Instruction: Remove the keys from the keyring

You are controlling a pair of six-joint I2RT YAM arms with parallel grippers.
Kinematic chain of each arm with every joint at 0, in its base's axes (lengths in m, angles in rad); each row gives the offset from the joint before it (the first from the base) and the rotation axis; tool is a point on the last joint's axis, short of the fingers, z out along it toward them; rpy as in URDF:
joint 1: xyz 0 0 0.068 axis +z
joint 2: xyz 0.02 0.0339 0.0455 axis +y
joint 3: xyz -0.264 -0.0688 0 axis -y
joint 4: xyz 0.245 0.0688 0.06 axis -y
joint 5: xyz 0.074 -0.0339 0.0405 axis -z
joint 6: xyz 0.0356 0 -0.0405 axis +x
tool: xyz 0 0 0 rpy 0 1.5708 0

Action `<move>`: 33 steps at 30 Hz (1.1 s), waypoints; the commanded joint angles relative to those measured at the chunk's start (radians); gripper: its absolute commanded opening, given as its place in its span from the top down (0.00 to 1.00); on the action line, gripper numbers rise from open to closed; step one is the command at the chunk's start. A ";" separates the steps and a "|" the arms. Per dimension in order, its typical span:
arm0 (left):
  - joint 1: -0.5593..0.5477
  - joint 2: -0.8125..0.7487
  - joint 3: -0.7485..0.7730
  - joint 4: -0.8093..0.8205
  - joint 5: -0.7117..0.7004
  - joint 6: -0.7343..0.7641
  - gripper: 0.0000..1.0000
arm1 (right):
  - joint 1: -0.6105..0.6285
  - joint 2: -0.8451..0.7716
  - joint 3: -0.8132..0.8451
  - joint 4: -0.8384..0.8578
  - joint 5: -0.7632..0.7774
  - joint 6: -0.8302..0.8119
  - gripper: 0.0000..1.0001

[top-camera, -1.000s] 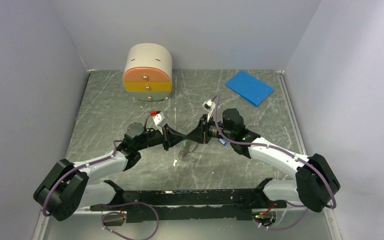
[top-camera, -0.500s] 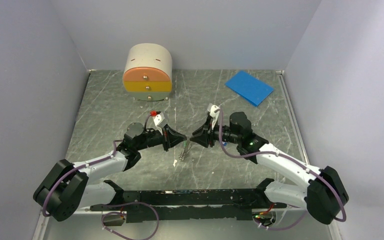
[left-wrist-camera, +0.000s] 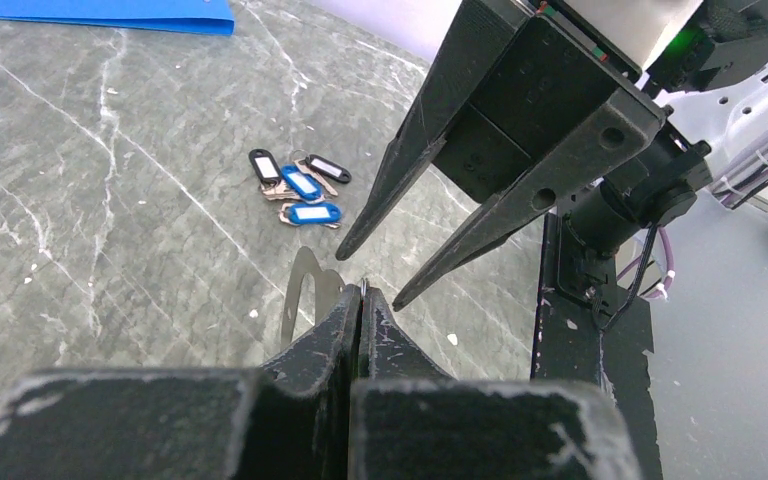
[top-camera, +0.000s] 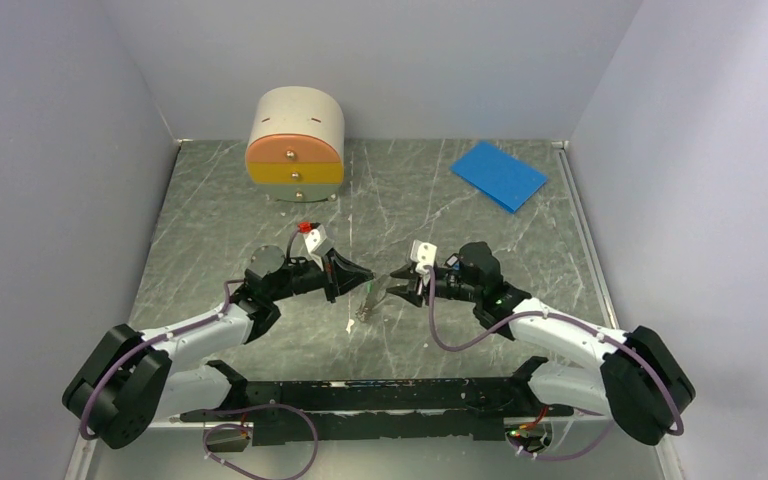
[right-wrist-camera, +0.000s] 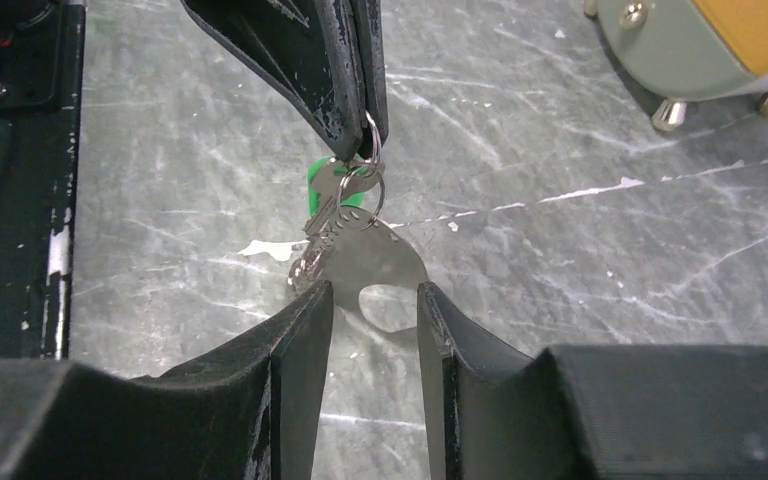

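Observation:
My left gripper [top-camera: 366,272] is shut on the keyring [right-wrist-camera: 372,160], a thin metal ring that it holds above the table. The keys [right-wrist-camera: 328,200], a bright green tag with silvery metal pieces, hang from the ring and also show in the top view [top-camera: 368,300]. My right gripper [right-wrist-camera: 375,292] is open and empty, just short of the hanging keys and slightly below them. In the left wrist view the left fingertips [left-wrist-camera: 345,305] are pressed together, with a sliver of the ring at the tip. The right gripper's [left-wrist-camera: 368,275] two fingers are spread just beyond it.
A bunch of small blue and black tags [left-wrist-camera: 295,185] lies on the marble table [top-camera: 260,200] under the right arm. A rounded drawer unit [top-camera: 295,145] stands at the back left. A blue sheet [top-camera: 498,175] lies at the back right. Grey walls enclose the table.
My right gripper has drawn back from the left gripper, turned and dropped lower; a gap now separates the tips. The left gripper has stayed in place, still holding the ring.

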 commanded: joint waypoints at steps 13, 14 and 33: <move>-0.005 -0.020 0.001 0.020 0.018 0.010 0.97 | 0.106 0.048 -0.044 0.313 0.094 -0.058 0.68; -0.004 -0.021 -0.001 0.020 0.018 0.010 0.98 | 0.110 0.048 -0.045 0.311 0.096 -0.059 0.68; -0.004 -0.030 -0.001 0.016 0.016 0.008 0.97 | 0.133 0.072 -0.057 0.305 0.143 -0.076 0.93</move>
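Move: The small keyring hanging at the left fingertips lies about 3 cm left of the open right hand and some 2 cm higher, straight level fore and aft. The green tag hangs roughly 4 cm left, 1 cm back and 1 cm below the right hand. The loose tagged keys lie about 13 cm to its right, 4 cm ahead and 14 cm down. From the left hand the ring is 1 cm right and 1 cm below. Right hand eases about 3 cm left and 1.5 cm up, tipping upward 10 degrees, and pinches the ring. ##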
